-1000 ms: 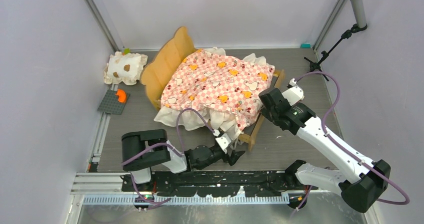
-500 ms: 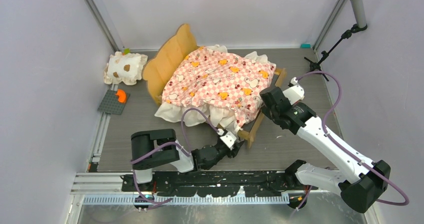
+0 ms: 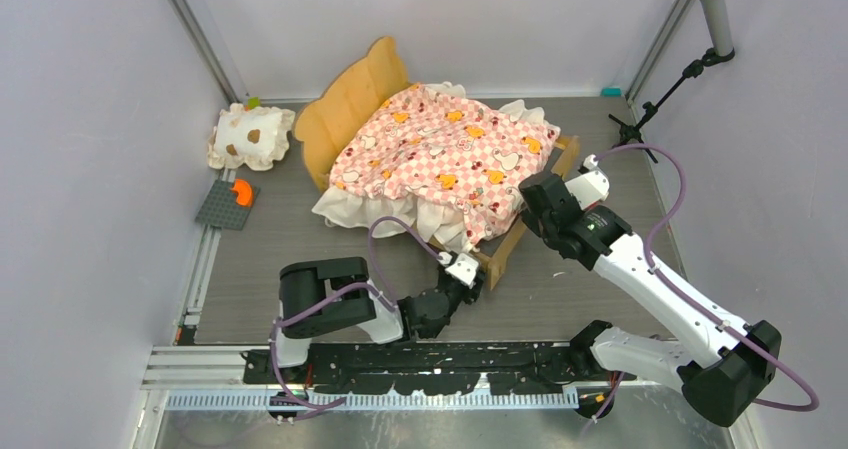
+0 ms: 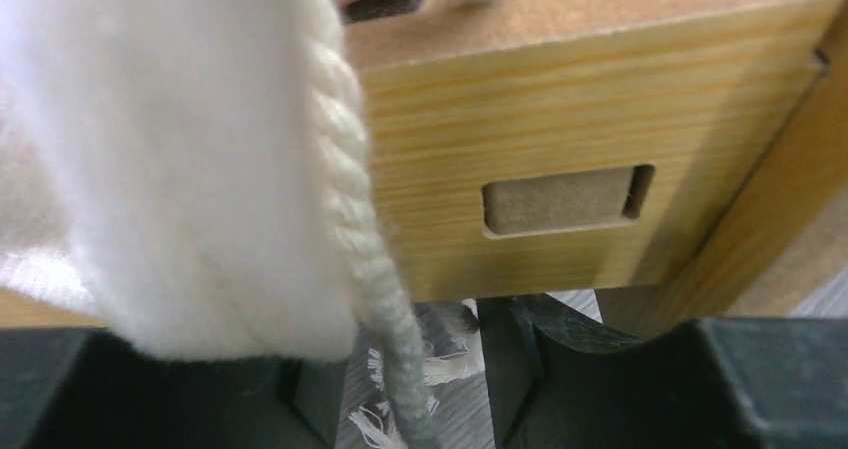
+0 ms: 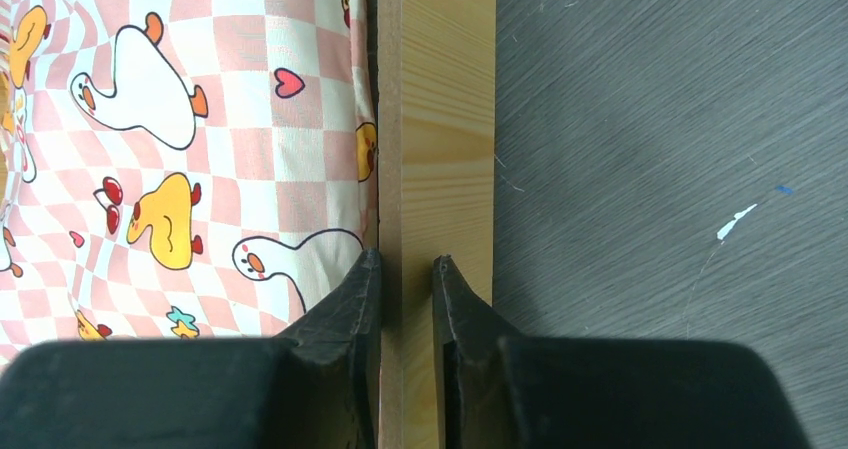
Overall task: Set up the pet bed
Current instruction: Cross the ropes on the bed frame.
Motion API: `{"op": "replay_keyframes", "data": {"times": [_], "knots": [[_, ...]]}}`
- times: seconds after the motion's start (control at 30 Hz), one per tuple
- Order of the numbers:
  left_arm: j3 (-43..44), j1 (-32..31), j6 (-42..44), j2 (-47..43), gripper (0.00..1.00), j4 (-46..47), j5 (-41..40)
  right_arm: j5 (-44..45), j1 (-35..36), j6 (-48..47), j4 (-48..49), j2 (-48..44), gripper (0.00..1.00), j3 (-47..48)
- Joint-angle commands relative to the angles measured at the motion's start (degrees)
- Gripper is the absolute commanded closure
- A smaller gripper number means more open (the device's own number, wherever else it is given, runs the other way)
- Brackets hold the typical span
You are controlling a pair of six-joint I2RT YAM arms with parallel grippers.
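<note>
The pet bed [image 3: 352, 109] has a wavy light-wood headboard and stands slantwise mid-table. Its pink checkered, cream-ruffled mattress [image 3: 440, 154] lies on top. The ruffle hangs over the near side. My left gripper [image 3: 468, 277] is low at the bed's near foot corner. In the left wrist view it [image 4: 410, 369] is open beneath the wooden frame [image 4: 560, 109], with a ruffle cord [image 4: 390, 309] hanging between the fingers. My right gripper [image 3: 535, 191] is at the foot end. In the right wrist view it [image 5: 405, 269] is nearly closed over the foot rail [image 5: 450, 119], next to the mattress [image 5: 200, 119].
A small cream ruffled pillow [image 3: 250, 136] with brown spots lies at the far left by the wall. A grey plate [image 3: 222, 209] with an orange piece lies in front of it. A microphone stand [image 3: 680, 79] is at the far right corner. Walls close three sides.
The bed has slid and turned away from me and to the right. My left arm has followed it forward at the foot corner. My right arm has barely moved.
</note>
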Motion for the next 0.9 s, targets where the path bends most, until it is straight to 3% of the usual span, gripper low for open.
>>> {"op": "replay_keyframes", "data": {"times": [0.0,0.1,0.27,0.63,0.87], "knots": [[3.9,0.7,0.0,0.3,0.55,6.0,-4.9,-1.7,1.8,7.1,11.4,-3.4,1.00,3.4],[3.8,0.7,-0.5,0.1,0.67,5.9,-4.0,-1.3,1.8,7.2,11.4,-4.0,0.99,2.9],[0.6,0.7,-3.6,-2.5,0.99,5.9,0.1,0.5,1.8,7.0,11.1,-4.7,0.99,2.5],[-9.9,0.6,-12.9,-7.6,1.00,5.9,23.3,1.3,1.8,7.1,15.5,-1.6,1.00,3.1],[-11.5,-1.8,-15.7,-7.5,1.00,3.5,28.2,2.2,1.7,6.4,15.6,-2.0,1.00,2.7]]}}
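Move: The rope's dangling end hangs between the left hand's open fingers, about 1 cm ahead and level with it sideways. The slotted end of the rail stands roughly 5 cm ahead, 2 cm left and 3 cm up; the bed leg is some 3 cm ahead and 4 cm right. From the right hand, gripping the foot rail, the rope lies about 13 cm back, 10 cm left and 9 cm down. Left pinches the rope and draws it back about 7 cm, turning clockwise; right keeps gripping the foot rail. ##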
